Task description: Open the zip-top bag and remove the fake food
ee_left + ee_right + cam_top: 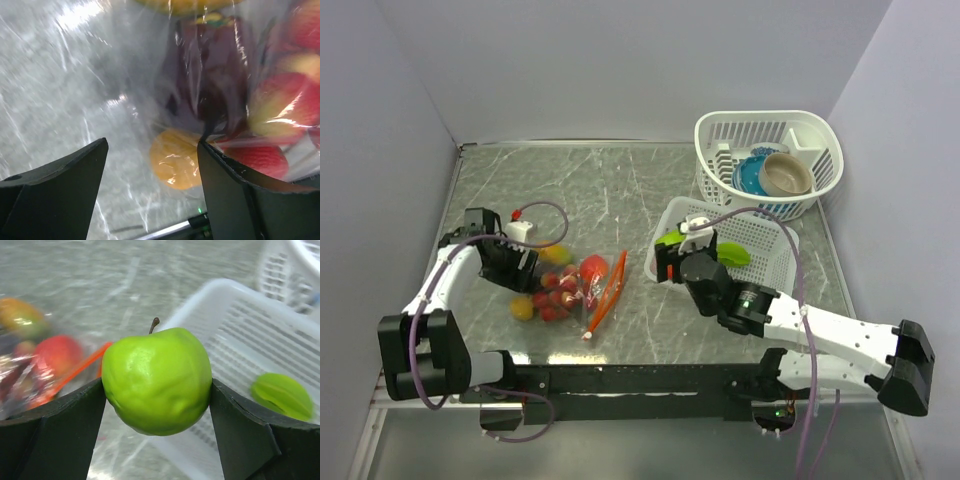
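Note:
The zip-top bag lies crumpled on the table, its orange zip strip toward the right. Fake food in red, orange and yellow shows through the film. My left gripper is at the bag's left end. In the left wrist view it stands open, nothing pinched, with an orange fruit and the clear film beside its right finger. My right gripper is shut on a green apple. It holds the apple above the left rim of the white tray.
A flat green piece lies in the white slotted tray. A white basket at the back right holds a blue bowl and a beige bowl. Grey walls close in on the left, back and right.

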You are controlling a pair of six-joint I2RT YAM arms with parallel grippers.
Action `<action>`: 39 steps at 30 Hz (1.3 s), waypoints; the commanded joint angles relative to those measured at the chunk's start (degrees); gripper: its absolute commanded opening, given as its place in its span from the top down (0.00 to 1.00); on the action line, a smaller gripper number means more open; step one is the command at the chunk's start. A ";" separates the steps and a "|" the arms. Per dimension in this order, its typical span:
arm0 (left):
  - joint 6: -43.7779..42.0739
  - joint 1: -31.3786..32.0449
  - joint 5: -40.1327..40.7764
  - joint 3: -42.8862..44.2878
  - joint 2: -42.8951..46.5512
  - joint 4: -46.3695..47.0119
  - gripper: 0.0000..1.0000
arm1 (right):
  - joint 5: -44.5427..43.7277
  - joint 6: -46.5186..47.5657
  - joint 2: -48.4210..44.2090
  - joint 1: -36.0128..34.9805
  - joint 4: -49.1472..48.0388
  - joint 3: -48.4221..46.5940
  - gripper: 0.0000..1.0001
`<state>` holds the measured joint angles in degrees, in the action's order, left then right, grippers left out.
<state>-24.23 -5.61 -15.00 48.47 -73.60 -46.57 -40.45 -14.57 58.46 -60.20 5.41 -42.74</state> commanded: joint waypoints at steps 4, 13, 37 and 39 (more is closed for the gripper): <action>1.99 -0.11 -0.55 -0.74 -6.63 11.40 0.22 | -6.66 -2.74 0.86 9.66 4.42 1.09 0.41; 1.29 0.16 1.65 -5.84 -12.88 18.87 0.51 | -2.63 -4.60 3.42 8.71 6.11 -3.05 0.23; 3.14 0.33 -6.00 9.72 -0.58 -0.63 0.99 | -11.78 -12.43 10.12 -0.28 6.30 -3.68 0.43; 3.13 0.42 -5.48 9.10 -0.14 -0.46 0.99 | -9.57 -12.32 5.28 3.15 4.35 -2.44 0.44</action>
<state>-21.58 -5.41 -18.50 57.21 -75.31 -42.96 -48.84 -25.04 72.40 -62.92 12.69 -47.07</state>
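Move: Over the near-left corner of the white basket, the right hand already holds the green apple; the basket's middle lies about 8 cm ahead, 14 cm right and 18 cm below. The green pepper inside sits 6 cm ahead and 17 cm right. From the open left hand, the bag's left edge is about 4 cm ahead, 1 cm left and 6 cm down; the eggplant lies 2 cm ahead and 4 cm right, the yellow fruit 5 cm back and 1 cm right. Keeping its grip on the apple, the right hand swings right and forward over the basket, dips, sweeps back some 11 cm left and 7 cm towards the base, sinks, then turns forward and right again, ending about 5 cm lower. The left hand goes down and forward, shuts its fingers at the bag's left edge, then rises about 10 cm. ##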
